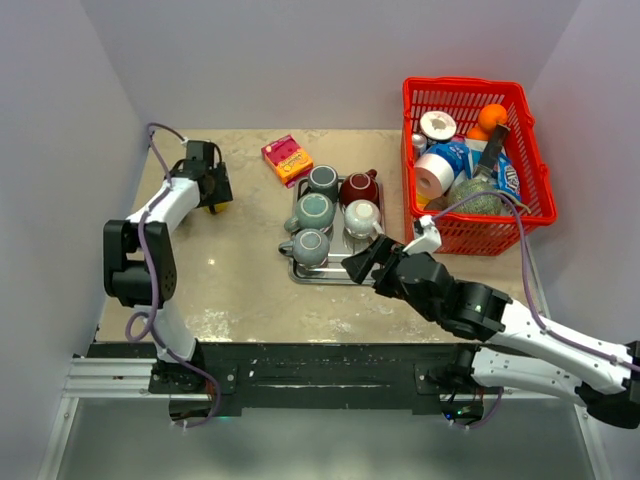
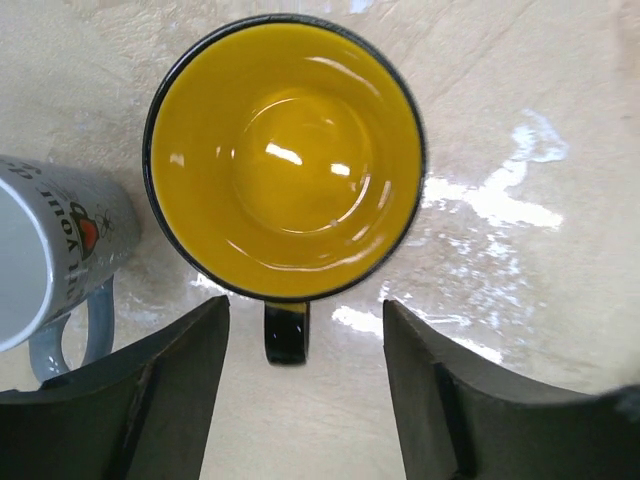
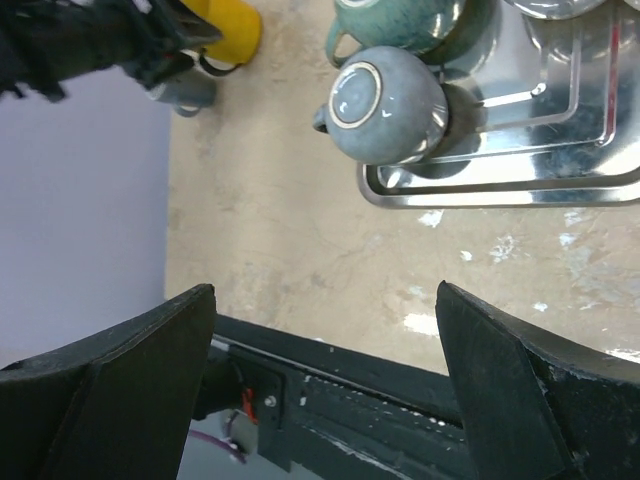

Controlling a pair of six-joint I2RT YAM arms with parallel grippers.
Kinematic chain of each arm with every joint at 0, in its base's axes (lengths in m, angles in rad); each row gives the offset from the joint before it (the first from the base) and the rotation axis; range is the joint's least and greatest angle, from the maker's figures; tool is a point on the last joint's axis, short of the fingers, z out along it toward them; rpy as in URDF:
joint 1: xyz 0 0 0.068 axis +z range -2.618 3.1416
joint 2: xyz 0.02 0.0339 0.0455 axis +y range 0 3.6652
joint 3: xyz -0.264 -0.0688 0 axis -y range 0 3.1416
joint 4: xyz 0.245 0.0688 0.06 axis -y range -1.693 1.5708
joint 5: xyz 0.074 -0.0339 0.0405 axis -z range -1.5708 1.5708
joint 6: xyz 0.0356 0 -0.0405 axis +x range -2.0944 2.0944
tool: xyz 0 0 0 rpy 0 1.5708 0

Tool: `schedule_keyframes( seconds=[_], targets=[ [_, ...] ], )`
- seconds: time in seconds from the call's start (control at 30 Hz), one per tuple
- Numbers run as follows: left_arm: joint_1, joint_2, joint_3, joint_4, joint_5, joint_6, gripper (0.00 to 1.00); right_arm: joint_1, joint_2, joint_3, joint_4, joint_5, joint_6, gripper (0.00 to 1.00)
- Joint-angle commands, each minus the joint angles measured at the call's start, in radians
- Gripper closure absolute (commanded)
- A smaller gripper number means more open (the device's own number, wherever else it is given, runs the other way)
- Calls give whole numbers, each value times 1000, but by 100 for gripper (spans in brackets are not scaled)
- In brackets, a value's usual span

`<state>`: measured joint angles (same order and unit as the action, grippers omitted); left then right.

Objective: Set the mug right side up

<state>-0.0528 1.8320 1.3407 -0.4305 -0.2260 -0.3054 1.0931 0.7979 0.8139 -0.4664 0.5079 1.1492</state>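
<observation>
The mug (image 2: 285,150), yellow outside and inside, stands on the table with its mouth up. In the left wrist view its black handle (image 2: 286,333) points toward me. My left gripper (image 2: 305,390) hangs just above it, open, fingers on either side of the handle and touching nothing. From above, the left gripper (image 1: 215,185) covers most of the mug (image 1: 213,207) at the far left. The right wrist view catches the mug (image 3: 228,30) at its top edge. My right gripper (image 1: 365,262) hovers open and empty by the tray's front right corner.
A grey-white printed mug (image 2: 50,250) stands right beside the yellow one. A metal tray (image 1: 330,275) at mid-table carries several upside-down mugs. A pink box (image 1: 287,158) lies behind the tray, and a red basket (image 1: 470,165) of groceries fills the far right.
</observation>
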Motion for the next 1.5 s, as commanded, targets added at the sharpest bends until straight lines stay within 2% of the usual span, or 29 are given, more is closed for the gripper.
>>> schedule_keyframes(
  seconds=[0.0,0.13,0.23,0.27,0.33,0.37,0.43,0.47,0.6,0.73,0.87,1.03,1.27,1.47],
  targets=[
    [7,-160,38,23,94,-12,27,1,87,102,-80,60,-20,5],
    [7,-318,-5,22,180,-11,19,1,175,142,-92,101,-68,5],
    [4,-430,-66,15,335,-5,17,1,237,192,-42,89,-272,5],
    [1,-460,-90,10,399,-3,17,2,282,212,-47,99,-401,5],
    [-27,-566,-182,19,456,3,17,-1,335,292,-136,176,-478,5],
    [-36,-606,-221,36,488,11,16,-7,357,312,-147,213,-579,5],
    [-58,-732,-348,84,522,2,15,-39,412,350,-140,205,-682,5],
    [-58,-770,-389,128,581,-11,15,-51,425,358,-126,181,-777,5],
    [-58,-927,-559,200,663,-37,13,-162,500,402,-117,132,-910,5],
    [-58,-971,-644,231,712,-32,13,-286,598,429,-101,52,-1031,5],
    [-58,-987,-690,245,744,-2,13,-343,710,458,-101,-64,-1192,5],
    [-58,-996,-716,259,763,-1,12,-436,814,493,-106,-193,-1261,6],
    [-58,-984,-718,262,771,2,12,-470,929,536,-118,-218,-1318,7],
    [-58,-981,-716,259,764,5,12,-476,977,541,-106,-298,-1342,8]
  ],
)
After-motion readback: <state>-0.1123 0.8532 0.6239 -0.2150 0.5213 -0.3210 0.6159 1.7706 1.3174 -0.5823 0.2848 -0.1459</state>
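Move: The white mug, upside down in the tray, is about 24 cm ahead of my right hand, 2 cm to its right and 18 cm below. From that mug, the grey mug is 14 cm left and 9 cm nearer me, the green mug 14 cm left and 2 cm farther out, and the dark red one 8 cm beyond. From my left hand, the white mug lies some 41 cm right and 3 cm back; the yellow mug is 6 cm ahead, 2 cm left. I send my open right hand forward about 18 cm, then steeply down, 15 cm in all, over the tray to the white mug, rolling some 70 degrees until the fingers point down around its handle side. Meanwhile my left hand spreads its fingers, lifts about 17 cm off the yellow mug's handle, then swings back and right, sinking partway and turning clockwise towards the tray. ##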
